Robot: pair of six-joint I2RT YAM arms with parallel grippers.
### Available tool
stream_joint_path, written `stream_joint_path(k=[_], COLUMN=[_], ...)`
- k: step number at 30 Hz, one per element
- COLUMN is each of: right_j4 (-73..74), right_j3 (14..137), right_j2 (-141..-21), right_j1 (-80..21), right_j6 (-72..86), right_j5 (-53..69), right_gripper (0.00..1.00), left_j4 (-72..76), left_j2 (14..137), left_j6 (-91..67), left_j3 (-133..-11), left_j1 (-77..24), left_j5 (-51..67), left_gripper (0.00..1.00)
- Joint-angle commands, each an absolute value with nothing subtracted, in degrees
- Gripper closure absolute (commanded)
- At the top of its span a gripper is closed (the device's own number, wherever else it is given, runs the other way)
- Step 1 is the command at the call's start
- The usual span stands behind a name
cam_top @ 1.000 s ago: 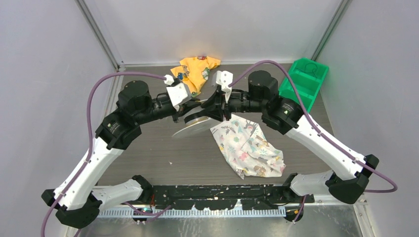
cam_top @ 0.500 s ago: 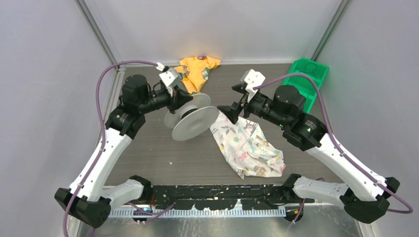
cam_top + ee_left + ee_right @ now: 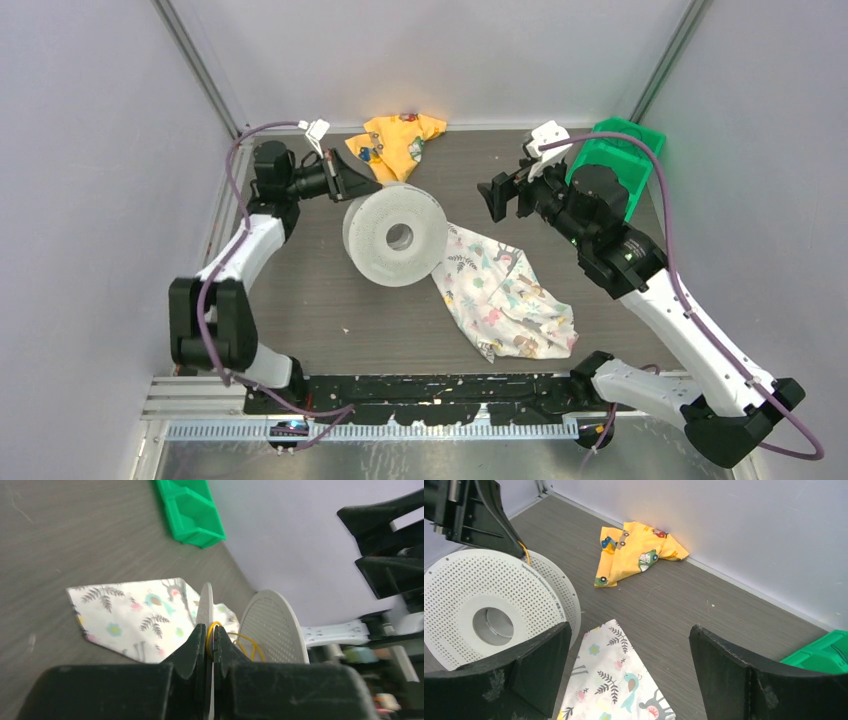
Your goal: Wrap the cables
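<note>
The white perforated spool (image 3: pixel 396 238) stands tilted on the table, one face toward the top camera. My left gripper (image 3: pixel 362 180) is at its upper left rim. In the left wrist view, this gripper (image 3: pixel 210 632) is shut on the thin yellow cable (image 3: pixel 214 628), with the edge of one spool rim (image 3: pixel 205 602) right at the tips. More loose loops of cable (image 3: pixel 248 647) lie between the rims (image 3: pixel 277 625). My right gripper (image 3: pixel 505 197) is open and empty, off to the spool's right. It (image 3: pixel 630 627) hovers over the patterned cloth, and the spool (image 3: pixel 494 605) shows to its left.
A white patterned cloth (image 3: pixel 500 295) lies right of the spool, partly under it. A yellow shirt (image 3: pixel 400 140) lies by the back wall. A green bin (image 3: pixel 615 160) stands at the back right. Grey walls close in three sides.
My left arm has drawn back to the left while still gripping at the spool's rim. The spool has turned up to face the camera. My right gripper has pulled away to the right.
</note>
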State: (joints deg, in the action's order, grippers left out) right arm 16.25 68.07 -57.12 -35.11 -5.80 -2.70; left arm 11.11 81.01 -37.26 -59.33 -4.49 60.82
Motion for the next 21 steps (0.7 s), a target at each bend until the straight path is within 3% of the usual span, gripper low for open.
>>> stream_joint_path(k=[1, 4, 21], right_j4=[12.8, 12.6, 13.1], right_j3=[67.5, 67.2, 66.4], right_j2=[-56.7, -56.8, -56.9], right_j1=[-33.3, -32.5, -29.8], right_j6=[-3.5, -3.4, -3.5], right_j5=[-1.5, -1.0, 1.6], right_gripper=[0.08, 0.08, 0.07], left_j4=[46.9, 80.6, 81.9], left_j2=[91.2, 101.4, 116.8], left_j6=[-72.6, -97.1, -92.4], left_j3=[-57.3, -57.0, -51.4], left_j1=[-3.1, -2.7, 2.0], left_j5=[72.8, 73.4, 68.8], left_gripper=[1.0, 1.0, 0.99])
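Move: My left hand still pinches the rim of the spool's lower flange, cable loop included. The bare table under the spool lies about 27 cm below this hand, 6 cm back and 3 cm to its right. On the table, the yellow cloth lies some 8 cm ahead and 2 cm right of the hand, the patterned cloth roughly 17 cm back and 19 cm right. From my right hand that bare spot is about 14 cm left, 2 cm back and 36 cm down. With my left fingers staying shut on the spool's rim, I lower it about 9 cm towards the bare table, easing some 4 cm forward, mostly early on. Meanwhile I roll the wrist roughly 30 degrees, the spool's far edge going down, to bring its flanges flatter. My right hand, empty and wide open, drifts a couple of centimetres right and forward, sinking slightly. ##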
